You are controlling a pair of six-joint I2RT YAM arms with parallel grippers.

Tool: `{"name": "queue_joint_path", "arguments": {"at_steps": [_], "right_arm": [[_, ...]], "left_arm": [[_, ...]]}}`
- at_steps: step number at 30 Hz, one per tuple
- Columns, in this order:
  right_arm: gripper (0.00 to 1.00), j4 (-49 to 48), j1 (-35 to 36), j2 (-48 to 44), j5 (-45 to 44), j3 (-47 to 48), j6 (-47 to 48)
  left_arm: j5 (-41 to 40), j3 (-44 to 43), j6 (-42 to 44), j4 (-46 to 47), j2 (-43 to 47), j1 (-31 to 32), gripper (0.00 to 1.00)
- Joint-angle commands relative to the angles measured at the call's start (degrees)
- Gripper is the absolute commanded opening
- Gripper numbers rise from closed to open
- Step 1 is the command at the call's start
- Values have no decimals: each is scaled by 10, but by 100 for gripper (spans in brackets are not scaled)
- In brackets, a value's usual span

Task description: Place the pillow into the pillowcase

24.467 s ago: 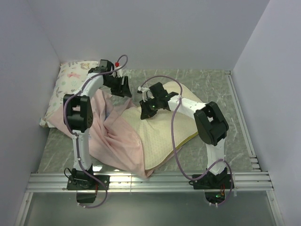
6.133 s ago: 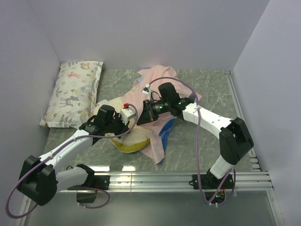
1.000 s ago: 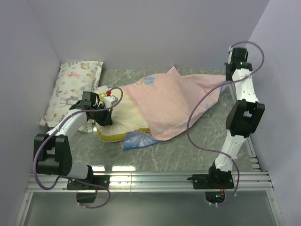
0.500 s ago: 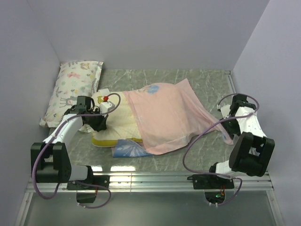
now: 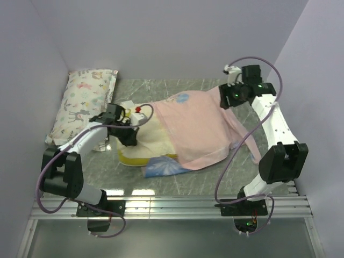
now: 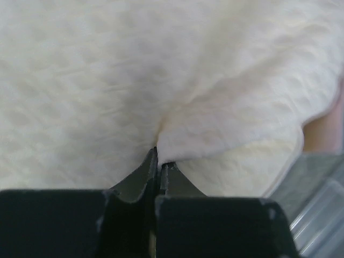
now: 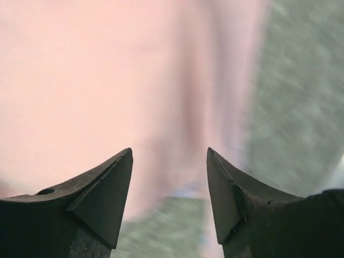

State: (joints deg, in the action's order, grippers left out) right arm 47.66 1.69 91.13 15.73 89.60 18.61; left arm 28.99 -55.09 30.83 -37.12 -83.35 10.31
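The cream dimpled pillow (image 5: 144, 141) with its yellow side band lies at mid-table, its right part inside the pale pink pillowcase (image 5: 201, 126); a blue flap of the case (image 5: 164, 167) sticks out at the front. My left gripper (image 5: 131, 141) is shut on a pinched fold of the pillow (image 6: 161, 80) at its bare left end, the left gripper (image 6: 159, 157) showing no gap. My right gripper (image 5: 224, 99) hovers open over the case's far right corner. In the right wrist view the right gripper (image 7: 169, 153) holds nothing, with pink pillowcase (image 7: 107, 80) blurred below it.
A smaller white pillow with an animal-and-flower print (image 5: 86, 105) lies against the back left wall. Walls close in the left, back and right sides. A metal rail (image 5: 172, 204) runs along the near edge. Green marbled table (image 7: 301, 80) shows right of the case.
My right gripper has opened and let go of the pillowcase, then swung from the right side to above the case's far right corner. The left gripper, still shut, shifted the pillow slightly right.
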Motion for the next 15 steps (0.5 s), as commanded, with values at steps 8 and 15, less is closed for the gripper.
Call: {"name": "queue_joint_path", "arguments": {"at_steps": [8, 15], "right_arm": [[64, 47, 57, 96, -111, 2, -104], [63, -6, 82, 242, -98, 11, -90]], "left_arm": [[85, -14, -291, 169, -1, 223, 10], [16, -15, -179, 102, 5, 264, 25]]}}
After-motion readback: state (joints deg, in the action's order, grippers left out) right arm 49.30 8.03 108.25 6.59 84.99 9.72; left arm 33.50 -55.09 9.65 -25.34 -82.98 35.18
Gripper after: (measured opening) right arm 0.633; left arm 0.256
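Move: The left hand grips the cream pillow, with the pink pillowcase's middle about 32 cm to its right, 7 ahead and some 4 below. The case's blue corner lies 17 cm right and 10 back, the animal-print pillow 20 left and 17 ahead. From the empty, open right hand, the pillowcase's middle lies about 15 cm left, 5 back and 18 below, its loose tail 8 right and 7 back. Still pinching the cream pillow, the left hand drags it about 15 cm to the right and some 6 cm back towards the pillowcase, rising slightly, then slackens and parts its fingers a little around the fabric. The right hand swings left over the case, reverses partway and drops about 15 cm onto its right part, staying open and tipping its fingers some 25 degrees more steeply down. ##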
